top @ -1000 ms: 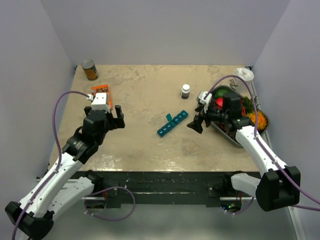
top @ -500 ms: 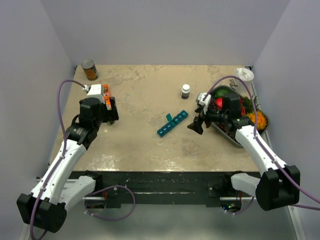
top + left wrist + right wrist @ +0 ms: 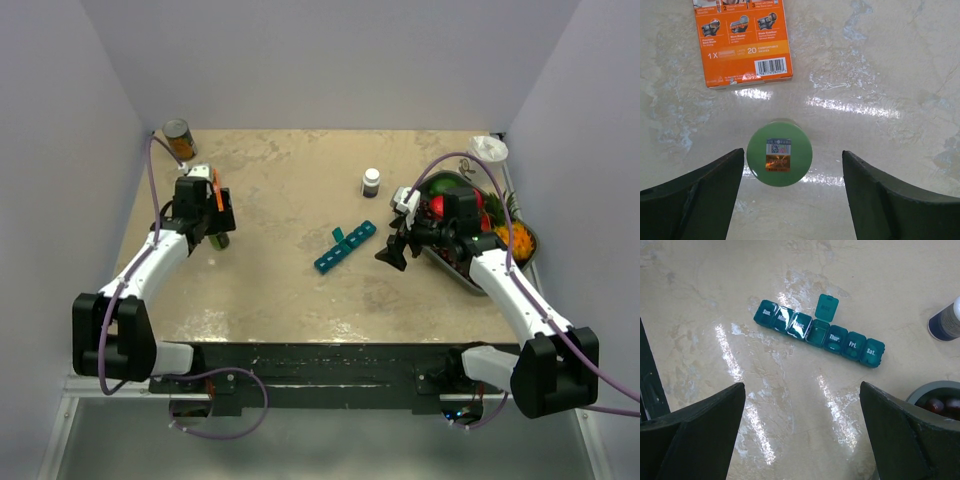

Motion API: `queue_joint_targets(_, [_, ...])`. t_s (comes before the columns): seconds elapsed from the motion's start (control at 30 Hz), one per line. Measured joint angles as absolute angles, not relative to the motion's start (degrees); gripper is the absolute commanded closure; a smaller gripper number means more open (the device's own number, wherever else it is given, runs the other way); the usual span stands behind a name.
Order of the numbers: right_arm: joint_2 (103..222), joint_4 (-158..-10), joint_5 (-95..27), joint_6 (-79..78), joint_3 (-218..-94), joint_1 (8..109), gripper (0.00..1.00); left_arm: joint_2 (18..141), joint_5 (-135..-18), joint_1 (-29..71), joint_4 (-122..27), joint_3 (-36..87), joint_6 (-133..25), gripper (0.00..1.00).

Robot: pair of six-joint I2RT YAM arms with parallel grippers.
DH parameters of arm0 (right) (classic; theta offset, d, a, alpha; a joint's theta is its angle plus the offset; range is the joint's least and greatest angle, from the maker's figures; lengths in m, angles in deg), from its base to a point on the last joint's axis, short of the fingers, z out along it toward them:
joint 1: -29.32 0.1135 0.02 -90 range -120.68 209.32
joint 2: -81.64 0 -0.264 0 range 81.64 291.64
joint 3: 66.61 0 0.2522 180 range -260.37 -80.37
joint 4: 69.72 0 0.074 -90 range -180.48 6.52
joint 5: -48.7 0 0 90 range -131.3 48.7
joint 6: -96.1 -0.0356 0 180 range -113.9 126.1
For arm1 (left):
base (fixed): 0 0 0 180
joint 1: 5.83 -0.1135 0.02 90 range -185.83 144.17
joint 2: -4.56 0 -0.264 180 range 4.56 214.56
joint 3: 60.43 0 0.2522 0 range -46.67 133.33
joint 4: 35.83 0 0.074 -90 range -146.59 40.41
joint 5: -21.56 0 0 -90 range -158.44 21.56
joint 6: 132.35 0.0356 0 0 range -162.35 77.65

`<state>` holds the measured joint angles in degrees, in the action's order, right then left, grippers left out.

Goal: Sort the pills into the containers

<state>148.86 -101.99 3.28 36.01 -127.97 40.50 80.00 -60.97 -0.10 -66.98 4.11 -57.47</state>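
Observation:
The teal strip of containers [image 3: 344, 247] lies mid-table. In the right wrist view [image 3: 820, 332] its day-marked lids are shut except the middle one, which stands open. No loose pills show. My right gripper [image 3: 391, 250] is open and empty just right of the strip, which lies ahead of its fingers [image 3: 802, 386]. My left gripper [image 3: 213, 233] is open at the far left, pointing down. A green-lidded bottle [image 3: 779, 155] stands between its fingers, nearer the left one [image 3: 715, 175], untouched.
An orange razor box [image 3: 742, 40] lies just beyond the green-lidded bottle. A brown tin can [image 3: 180, 139] stands at the far left corner. A small dark bottle with a white cap [image 3: 371, 181] stands behind the strip. A grey fruit tray [image 3: 468, 276] lies at the right.
My left arm has moved lower, turning its gripper down over the green-lidded bottle. The right arm and the strip have not moved.

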Motion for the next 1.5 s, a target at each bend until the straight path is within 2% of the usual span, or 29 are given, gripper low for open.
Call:
queue_joint_targets(0.1, [148.86, -102.01, 3.28, 36.17, -127.99, 40.50, 0.01, 82.36, -60.84, -0.14, -66.85, 5.25, -57.01, 0.22])
queue_joint_targets(0.23, [148.88, -102.12, 3.30, 36.17, -127.99, 40.50, 0.01, 83.34, -59.93, -0.16, -66.74, 5.64, -56.42, 0.35])
queue_joint_targets(0.5, [148.88, -102.18, 3.28, 36.19, -127.99, 40.50, 0.01, 86.32, -58.79, -0.21, -66.63, 5.73, -56.09, 0.40])
queue_joint_targets(0.6, [148.88, -102.18, 3.28, 36.19, -127.99, 40.50, 0.01, 86.47, -58.61, -0.21, -66.63, 5.73, -56.03, 0.54])
queue_joint_targets(0.63, [148.88, -102.18, 3.30, 36.19, -127.99, 40.50, 0.01, 86.47, -58.61, -0.21, -66.63, 5.73, -56.00, 0.67])
queue_joint_targets(0.73, [148.88, -102.23, 3.28, 36.19, -127.99, 40.50, 0.01, 86.53, -58.74, -0.21, -66.82, 5.95, -55.46, 0.84])
queue_joint_targets(0.93, [148.88, -102.38, 3.28, 36.69, -127.99, 40.50, 0.01, 85.59, -62.05, -0.21, -67.70, 5.95, -54.69, 0.97])
queue_joint_targets(1.2, [149.15, -103.52, 4.68, 39.01, -127.99, 40.50, 0.01, 74.36, -73.72, 1.48, -68.00, 1.95, -54.76, 1.00])
queue_joint_targets(1.5, [149.76, -108.89, 11.72, 46.02, -128.01, 40.50, 0.01, 66.10, -86.53, 13.70, -66.21, -3.58, -58.39, 1.00])
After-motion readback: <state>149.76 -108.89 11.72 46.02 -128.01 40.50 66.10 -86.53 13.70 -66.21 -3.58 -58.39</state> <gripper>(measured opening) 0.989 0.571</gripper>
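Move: The green-capped pill bottle stands nearly between the left hand's open fingers, its middle about 1 cm ahead, 1 cm to the left and 4 cm below. The orange box lies some 14 cm ahead of that hand and 5 cm to its left. The teal pill organizer, one lid open, lies about 34 cm to its right, roughly 1 cm ahead. From the right hand, the bottle is some 45 cm to the left and 7 cm ahead. Sinking about 3 cm around the green-capped bottle, the left hand closes its fingers on the sides, pauses, then lifts. Keeping its grip, it swings about 15 cm right and 9 cm back towards the organizer, turning some 35 degrees clockwise with its left side dipping. Late on, the open right hand backs off about 3 cm, turning slightly counter-clockwise. ##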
